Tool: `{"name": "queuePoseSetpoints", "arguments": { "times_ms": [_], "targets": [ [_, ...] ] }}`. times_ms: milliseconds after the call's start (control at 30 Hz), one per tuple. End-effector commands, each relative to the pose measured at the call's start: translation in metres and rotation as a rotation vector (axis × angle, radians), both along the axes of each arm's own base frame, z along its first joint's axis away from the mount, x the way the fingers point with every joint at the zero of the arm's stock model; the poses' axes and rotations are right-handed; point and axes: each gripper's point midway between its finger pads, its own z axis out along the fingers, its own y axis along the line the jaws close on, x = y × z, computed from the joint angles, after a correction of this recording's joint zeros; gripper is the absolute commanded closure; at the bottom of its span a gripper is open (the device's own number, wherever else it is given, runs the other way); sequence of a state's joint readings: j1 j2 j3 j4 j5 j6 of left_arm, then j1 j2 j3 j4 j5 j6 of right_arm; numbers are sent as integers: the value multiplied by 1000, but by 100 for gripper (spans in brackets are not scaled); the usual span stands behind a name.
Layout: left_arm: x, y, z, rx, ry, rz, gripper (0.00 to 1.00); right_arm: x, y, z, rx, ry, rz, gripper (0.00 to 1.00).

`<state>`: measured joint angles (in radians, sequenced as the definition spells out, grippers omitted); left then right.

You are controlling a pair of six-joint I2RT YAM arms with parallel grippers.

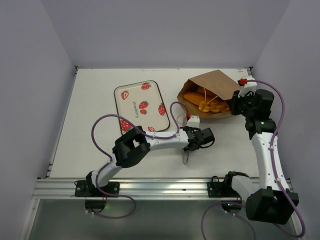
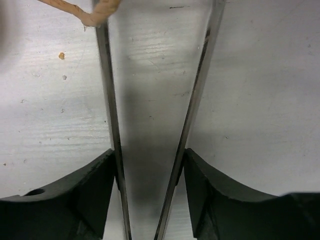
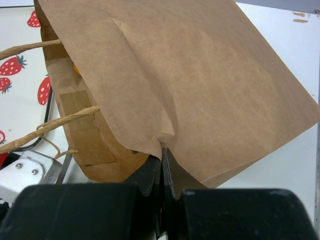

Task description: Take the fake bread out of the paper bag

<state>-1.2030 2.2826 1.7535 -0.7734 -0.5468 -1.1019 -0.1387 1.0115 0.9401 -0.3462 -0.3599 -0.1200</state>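
Note:
The brown paper bag [image 1: 216, 85] lies on its side at the back right, its mouth facing left. Glossy orange fake bread [image 1: 200, 102] shows inside the mouth, and a sliver of the bread [image 3: 76, 68] is visible in the right wrist view. My right gripper [image 3: 161, 156] is shut on the upper edge of the paper bag [image 3: 190, 80], holding it up. My left gripper [image 2: 150, 162] sits in front of the mouth, closing on silver tongs [image 2: 197, 90] whose two arms spread toward the bag. A twisted paper handle [image 2: 97, 12] touches the left arm's tip.
A white tray printed with strawberries [image 1: 141, 106] lies left of the bag, with nothing on it. The hinge end of the tongs [image 1: 186, 158] sticks out behind my left gripper [image 1: 201, 138]. Walls stand at the table's back and sides.

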Motion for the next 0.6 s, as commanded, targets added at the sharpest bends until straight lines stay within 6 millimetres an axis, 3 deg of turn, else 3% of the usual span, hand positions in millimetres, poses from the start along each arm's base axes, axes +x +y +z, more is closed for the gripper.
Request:
{"name": "queuePoseSetpoints", "arguments": {
  "times_ms": [0,33,167,300,433,567],
  "targets": [
    [-68,87,-116,329,324,62,44,-1,7,18,20,-65,31,100],
    [-68,87,-116,331,321,54,47,-1,7,18,20,-65,31,100],
    [-63,88,-106,321,290,27,79,-1,7,18,21,-66,30,100],
    [-56,86,-82,295,224,-27,99,-1,7,19,21,-67,32,100],
    [-62,91,-61,304,187,-119,100,-2,8,19,21,-67,32,100],
    [-82,92,-40,292,168,-236,100,-2,7,20,19,-72,31,100]
  ]
}}
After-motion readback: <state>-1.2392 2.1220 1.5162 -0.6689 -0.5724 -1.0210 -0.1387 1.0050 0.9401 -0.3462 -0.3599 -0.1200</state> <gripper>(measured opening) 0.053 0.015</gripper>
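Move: Around the tongs' legs, the left hand's open fingers already straddle the tongs, whose middle is practically at the hand point, just above the table. From that hand the fake bread in the tipped bag lies about 18 cm ahead, 10 cm right and 7 cm higher; the strawberry tray is roughly 17 cm ahead and 24 cm left. From the right hand, the tongs are some 11 cm back, 17 cm left and 24 cm below. Squeezing inward on both legs of the tongs, the left fingers close from a bit over half open to nearly shut, then, keeping hold, the hand draws about 3 cm left and 2 cm back with a 1 cm rise, away from the bag and bread. The right hand stays still, keeping its pinch on the bag's rim. ##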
